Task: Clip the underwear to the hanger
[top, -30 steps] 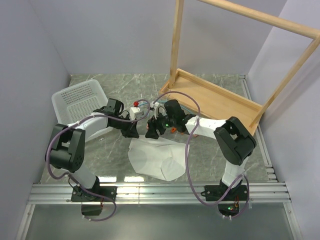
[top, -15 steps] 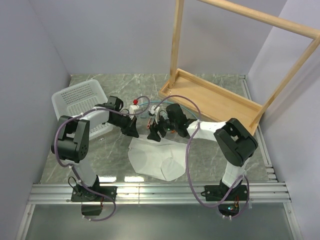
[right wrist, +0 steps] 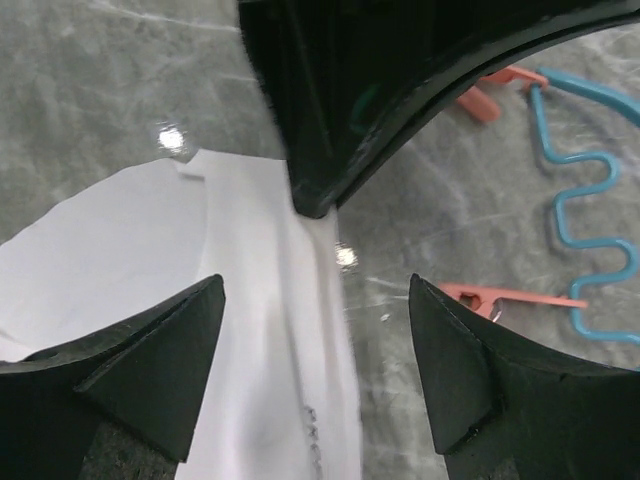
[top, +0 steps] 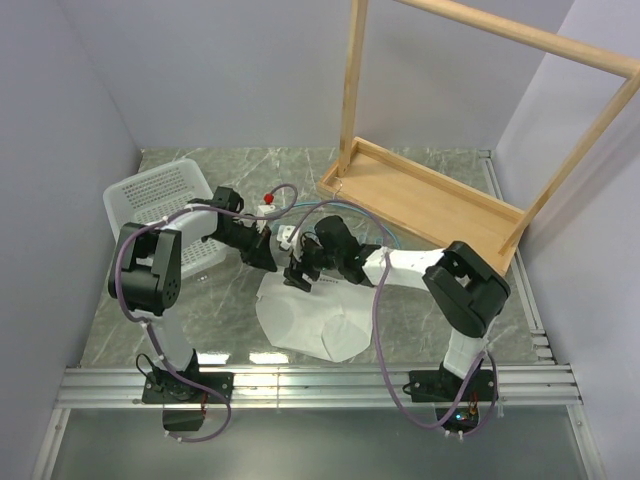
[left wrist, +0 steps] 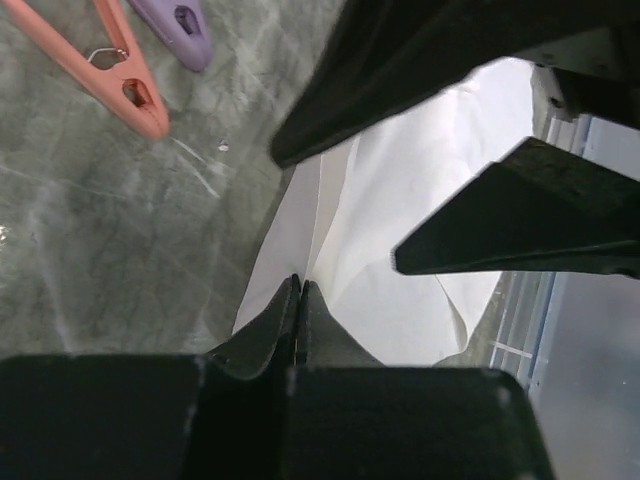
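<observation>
The white underwear [top: 312,318] lies creased on the marble table, its far edge pulled up into a ridge [right wrist: 300,300]. My left gripper [top: 265,258] [left wrist: 300,287] is shut on that raised edge; its black finger [right wrist: 320,150] shows from above in the right wrist view. Just beside it, my right gripper [top: 298,278] [right wrist: 316,290] stands open astride the ridge, its fingers [left wrist: 500,225] apart from the cloth. The teal hanger [right wrist: 585,235] lies flat behind the underwear with orange clips [right wrist: 505,296] on it. One orange clip [left wrist: 125,75] lies behind the cloth.
A white perforated basket [top: 150,200] stands at the back left beside the left arm. The big wooden rack [top: 430,195] fills the back right. A purple clip [left wrist: 180,25] lies next to the orange one. Purple cables arch over both arms.
My right gripper has shifted left and nearer over the underwear's edge and opened wider. The left gripper stayed shut on the cloth, its arm swinging slightly.
</observation>
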Tool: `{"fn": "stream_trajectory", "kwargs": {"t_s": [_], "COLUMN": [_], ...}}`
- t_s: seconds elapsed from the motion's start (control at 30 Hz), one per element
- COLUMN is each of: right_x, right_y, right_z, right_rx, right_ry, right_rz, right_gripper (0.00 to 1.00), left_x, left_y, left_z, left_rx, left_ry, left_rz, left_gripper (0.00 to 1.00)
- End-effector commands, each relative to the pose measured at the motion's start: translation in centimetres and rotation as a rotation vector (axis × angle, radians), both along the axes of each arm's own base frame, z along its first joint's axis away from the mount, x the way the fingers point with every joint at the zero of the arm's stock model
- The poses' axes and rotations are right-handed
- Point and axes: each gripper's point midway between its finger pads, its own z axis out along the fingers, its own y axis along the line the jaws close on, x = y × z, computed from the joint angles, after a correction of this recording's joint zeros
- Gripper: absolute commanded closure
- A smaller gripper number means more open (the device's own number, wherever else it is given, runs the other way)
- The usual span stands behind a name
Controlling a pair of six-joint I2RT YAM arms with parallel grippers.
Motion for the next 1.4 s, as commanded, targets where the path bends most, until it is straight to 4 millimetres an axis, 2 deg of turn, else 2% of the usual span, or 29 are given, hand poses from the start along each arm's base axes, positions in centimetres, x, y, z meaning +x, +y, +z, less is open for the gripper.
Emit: {"fn": "stream_trajectory", "kwargs": {"t_s": [0.0, 0.07, 0.23, 0.4, 0.6, 0.77, 0.93, 1.03, 1.07, 1.1, 1.17, 1.2, 1.27, 1.3, 1.37], "right_x": [2.0, 2.2, 1.8, 1.6, 1.8, 1.4, 1.0, 0.6, 0.5, 0.4, 0.4, 0.2, 0.2, 0.2, 0.4], "right_y": [0.8, 0.8, 0.7, 0.9, 1.8, 2.5, 2.3, 2.2, 2.1, 2.0, 2.0, 1.9, 2.1, 2.1, 2.1], "right_z": [0.5, 0.2, -0.8, -1.0, -0.5, -1.1, -1.6, -1.6, -1.6, -1.8, -1.7, -1.7, -1.6, -1.6, -1.6], "right_rx": [-0.007, -0.016, -0.042, -0.044, -0.031, -0.049, -0.07, -0.068, -0.07, -0.07, -0.069, -0.07, -0.067, -0.067, -0.068], "right_ry": [-0.082, -0.084, -0.075, -0.071, -0.061, -0.046, -0.046, -0.052, -0.056, -0.053, -0.061, -0.06, -0.06, -0.058, -0.062], "right_rz": [-0.022, -0.02, 0.014, 0.024, 0.036, 0.057, 0.081, 0.102, 0.108, 0.109, 0.116, 0.118, 0.118, 0.117, 0.111], "right_gripper": [0.19, 0.2, 0.38, 0.48, 0.48, 0.49, 0.64, 0.81, 0.96, 0.99, 1.0, 1.0, 1.0, 1.0, 1.0], "left_x": [-0.1, -0.3, -0.2, 0.0, -0.2, -0.2, -0.3, 0.0, 0.3, 0.7, 1.3, 2.6, 3.2, 4.3, 4.8], "left_y": [-0.6, -0.7, -0.6, -0.6, -0.5, -0.6, -0.5, -0.4, -0.3, -0.3, 0.1, 0.4, 1.0, 1.5, 2.2], "left_z": [1.4, 1.6, 1.6, 1.5, 1.4, 1.5, 1.5, 1.4, 1.2, 1.3, 1.2, 1.5, 1.6, 2.1, 2.2], "left_rx": [-0.072, -0.083, -0.084, -0.082, -0.083, -0.081, -0.081, -0.079, -0.072, -0.068, -0.049, -0.032, -0.003, 0.024, 0.058], "left_ry": [-0.006, -0.002, 0.005, 0.009, 0.014, 0.014, 0.016, 0.026, 0.017, 0.008, 0.014, -0.053, -0.061, -0.118, -0.148], "left_rz": [-0.046, -0.057, -0.052, -0.049, -0.048, -0.049, -0.048, -0.029, -0.021, -0.006, 0.049, 0.075, 0.145, 0.189, 0.241], "left_gripper": [0.98, 0.98, 0.97, 0.96, 0.94, 0.94, 0.94, 0.92, 0.87, 0.84, 0.78, 0.73, 0.67, 0.64, 0.59]}}
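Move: The left gripper already pinches the underwear's upper left corner. For the open right gripper, the edge to grip hangs about 2 cm to its left, level in reach and about 3 cm below. From the right gripper, the near orange clip lies some 7 cm ahead and 2 cm right, the far orange clip roughly 9 cm ahead and 8 cm left, both about 6 cm lower. The blue hanger is centred about 14 cm ahead and 10 cm right, also 6 cm below. Lower the right gripper about 3 cm onto the underwear's upper edge beside the left fingertips, half closing as it sinks; lift and ease it slightly left, settle again, then shut it fully to pinch the edge. Hold the left hand nearly still meanwhile; only after that grip is made, open its fingers over a third and draw it some 3 cm forward and slightly left off the corner. ##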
